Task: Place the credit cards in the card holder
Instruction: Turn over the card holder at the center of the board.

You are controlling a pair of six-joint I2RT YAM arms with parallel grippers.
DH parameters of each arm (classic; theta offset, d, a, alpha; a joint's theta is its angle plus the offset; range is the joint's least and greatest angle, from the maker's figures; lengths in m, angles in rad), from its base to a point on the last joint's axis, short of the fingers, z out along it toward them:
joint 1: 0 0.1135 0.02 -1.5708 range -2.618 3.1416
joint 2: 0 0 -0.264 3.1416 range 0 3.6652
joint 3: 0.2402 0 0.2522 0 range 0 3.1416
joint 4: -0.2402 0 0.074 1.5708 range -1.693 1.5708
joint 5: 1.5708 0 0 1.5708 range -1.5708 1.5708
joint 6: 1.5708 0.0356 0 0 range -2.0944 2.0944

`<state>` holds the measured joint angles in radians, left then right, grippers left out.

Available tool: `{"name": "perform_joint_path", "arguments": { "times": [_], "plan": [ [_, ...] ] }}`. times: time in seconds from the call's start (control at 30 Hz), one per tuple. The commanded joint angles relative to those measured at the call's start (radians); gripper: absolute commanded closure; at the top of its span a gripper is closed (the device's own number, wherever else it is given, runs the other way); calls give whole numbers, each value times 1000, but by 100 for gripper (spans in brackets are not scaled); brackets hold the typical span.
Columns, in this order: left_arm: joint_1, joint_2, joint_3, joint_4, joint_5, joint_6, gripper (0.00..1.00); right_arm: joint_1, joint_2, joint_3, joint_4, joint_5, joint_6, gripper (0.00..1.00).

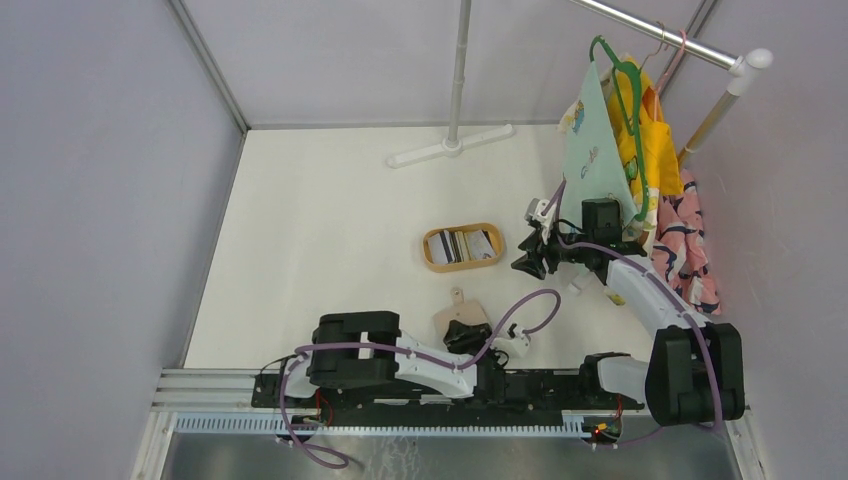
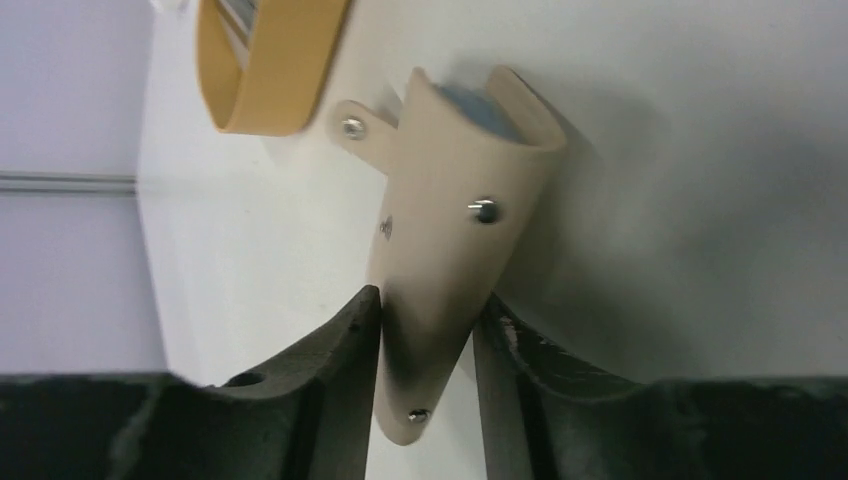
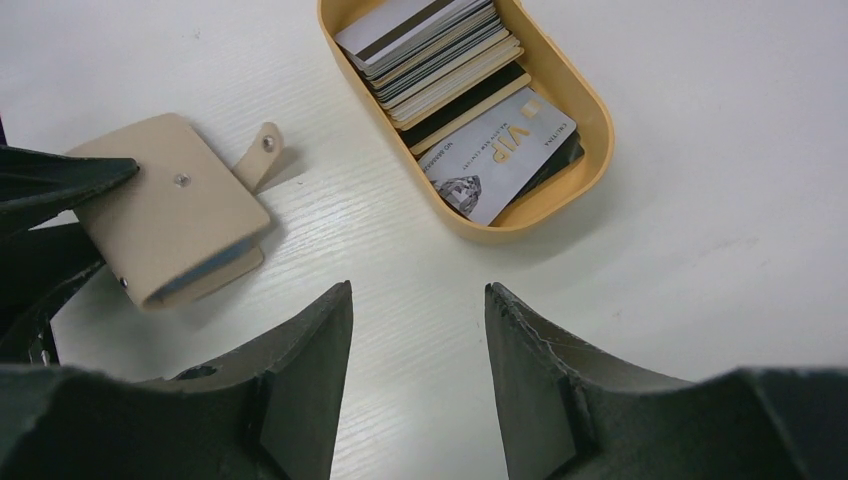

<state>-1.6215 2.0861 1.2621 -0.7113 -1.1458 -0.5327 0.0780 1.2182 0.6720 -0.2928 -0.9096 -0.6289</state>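
The beige card holder (image 1: pixel 455 315) lies folded near the table's front, its snap tab pointing away from the arms. My left gripper (image 2: pixel 430 295) has its jaws around the holder's near corner (image 2: pixel 450 200), and both fingers touch it. From the right wrist, the holder (image 3: pixel 170 220) shows a light blue edge, with the left fingers (image 3: pixel 60 175) at its left corner. The credit cards (image 3: pixel 440 55) are stacked in an oval wooden tray (image 3: pixel 600 130), with a grey VIP card on top at one end. My right gripper (image 3: pixel 418 290) hovers open over bare table just short of the tray.
The tray (image 1: pixel 463 266) sits mid-table, just left of the right gripper (image 1: pixel 528 262). A clothes rack with hanging garments (image 1: pixel 640 150) stands at the back right, close behind the right arm. Its white foot (image 1: pixel 452 148) lies at the far edge. Grey walls enclose the table.
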Motion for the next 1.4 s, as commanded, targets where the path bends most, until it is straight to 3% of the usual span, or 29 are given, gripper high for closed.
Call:
{"name": "perform_joint_path", "arguments": {
  "times": [0.0,0.07,0.17,0.63,0.8,0.87,0.97,1.03,1.1,1.23,1.37],
  "plan": [
    [-6,-81,-52,210,128,91,46,-10,2,-4,25,-38,9,43],
    [-7,-96,-68,261,191,110,34,-12,3,-5,23,-41,8,43],
    [-6,-126,-88,322,267,128,23,-14,0,-5,18,-43,1,43],
    [23,-595,-442,774,613,145,15,-15,-61,-43,0,-105,-146,43],
    [191,-833,-639,958,795,92,14,-13,-109,-73,-169,-264,-483,45],
    [277,-934,-714,1013,864,68,14,-4,-130,-81,-301,-325,-729,43],
    [377,-1001,-781,1026,883,51,14,52,-141,-92,-475,-370,-1058,39],
    [435,-1006,-798,1016,885,42,14,124,-136,-91,-521,-351,-1171,39],
    [487,-986,-808,1008,892,29,14,207,-130,-90,-484,-302,-1166,40],
    [563,-923,-834,1061,971,2,16,367,-136,-129,-252,-171,-935,43],
    [599,-840,-829,1114,1014,-6,20,468,-126,-160,-141,-70,-836,43]
  ]
}}
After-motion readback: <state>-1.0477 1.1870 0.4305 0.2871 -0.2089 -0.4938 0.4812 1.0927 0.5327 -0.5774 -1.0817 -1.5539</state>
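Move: The left hand still pinches the near end of the card holder, whose middle lies about 3 cm ahead, level sideways and 1 cm below. From the right hand the holder is roughly 12 cm back, 14 cm to the left and 9 cm lower. The card tray stands about 15 cm farther out than the holder, in line with it. Left releases the card holder, backs 6 cm, rises, swings forward-left; right sweeps 15 cm back-left towards the holder. ##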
